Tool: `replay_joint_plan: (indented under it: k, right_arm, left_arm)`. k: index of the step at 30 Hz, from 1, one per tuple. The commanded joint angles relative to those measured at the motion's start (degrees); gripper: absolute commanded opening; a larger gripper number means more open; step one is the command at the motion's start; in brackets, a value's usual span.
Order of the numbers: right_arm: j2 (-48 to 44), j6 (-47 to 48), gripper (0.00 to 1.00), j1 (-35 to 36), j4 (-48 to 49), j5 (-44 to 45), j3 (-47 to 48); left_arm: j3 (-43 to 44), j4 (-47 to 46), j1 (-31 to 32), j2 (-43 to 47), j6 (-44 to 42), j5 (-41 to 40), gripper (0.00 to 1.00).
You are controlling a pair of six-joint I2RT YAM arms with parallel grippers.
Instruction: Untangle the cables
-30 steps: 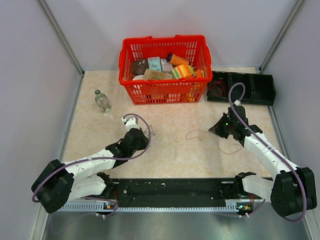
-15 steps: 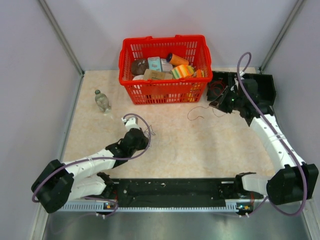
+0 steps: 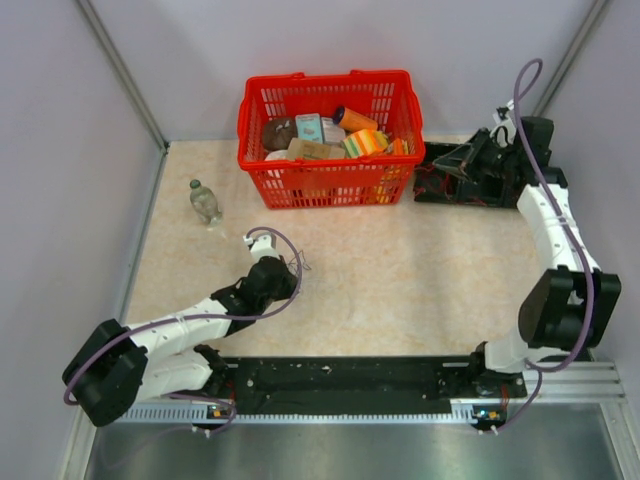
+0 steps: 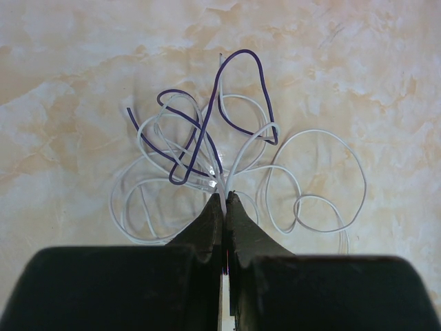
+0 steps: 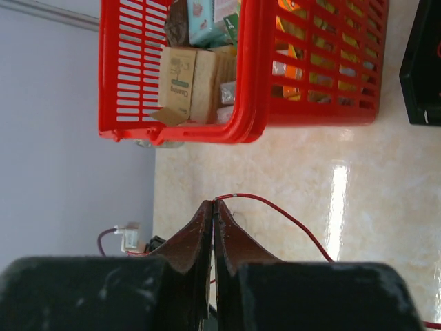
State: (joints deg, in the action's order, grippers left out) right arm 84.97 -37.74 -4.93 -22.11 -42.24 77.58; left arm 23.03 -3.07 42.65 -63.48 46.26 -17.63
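Observation:
A tangle of thin white cables and one purple cable lies on the beige tabletop. My left gripper is shut on a white strand at the near edge of the tangle; in the top view it rests low on the table, left of centre. My right gripper is shut partway along a thin red cable, which trails down on both sides. In the top view the right gripper is raised at the far right, over the left end of the black tray.
A red basket full of packaged goods stands at the back centre, next to the black tray. A small plastic bottle stands at the left. The red basket fills the top of the right wrist view.
My right arm has swung from the table's middle right up and back to the black tray, carrying the red cable away from the table. The left arm has not moved.

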Motion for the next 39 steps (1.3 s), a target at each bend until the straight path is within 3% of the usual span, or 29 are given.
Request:
replay_joint_plan:
  k: [1, 6, 12, 17, 28, 39]
  right_arm:
    - [5.11, -5.84, 0.0, -2.01, 9.51, -8.73, 6.17]
    - [10.56, -10.32, 0.0, -3.24, 16.99, -9.44, 9.87]
    - [19.61, -29.56, 0.0, -4.04, 41.85, -14.18, 9.95]
    - [26.29, -34.16, 0.0, -4.12, 47.59, -12.7, 13.99]
    - [37.1, -18.1, 0.0, -5.53, 28.64, -6.64, 27.62]
    - [38.08, 1.42, 0.0, -5.53, 9.38, 3.37, 25.6]
  left_arm:
    - [0.09, -2.73, -0.11, 0.99, -0.91, -0.04, 0.0]
    - [0.26, -2.73, -0.11, 0.82, -0.91, -0.04, 0.0]
    - [0.26, -2.82, -0.11, 0.73, -0.82, -0.13, 0.0]
    - [0.44, -2.64, -0.11, 0.47, -0.91, -0.04, 0.0]
    - [0.62, -2.29, -0.11, 0.47, -0.82, -0.04, 0.0]
    - [1.23, -2.2, -0.03, -0.33, -1.08, 0.14, 0.0]
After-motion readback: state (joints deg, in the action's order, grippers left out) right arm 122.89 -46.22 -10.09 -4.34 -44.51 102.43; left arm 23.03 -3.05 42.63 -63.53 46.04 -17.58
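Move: My right hand already grips a red cable and is taking it to the black tray's left compartment, about 15 cm ahead, 4 cm to the right and some 26 cm below. The red basket stands beside that compartment, roughly 17 cm ahead and 22 cm to the left of my right hand, 18 cm down. From my left hand the same compartment lies about 30 cm ahead, 35 cm to the right and 5 cm lower. I swing my right hand forward about 18 cm past the basket's right side and over the tray, drifting some 6 cm right. I stay nearly level at first, then sink about 8 cm at the end, rolling my hand's left side up around 20 degrees and mostly back. My shut fingers keep the red cable pinched, while my left hand stays still, holding the white and blue tangle. ##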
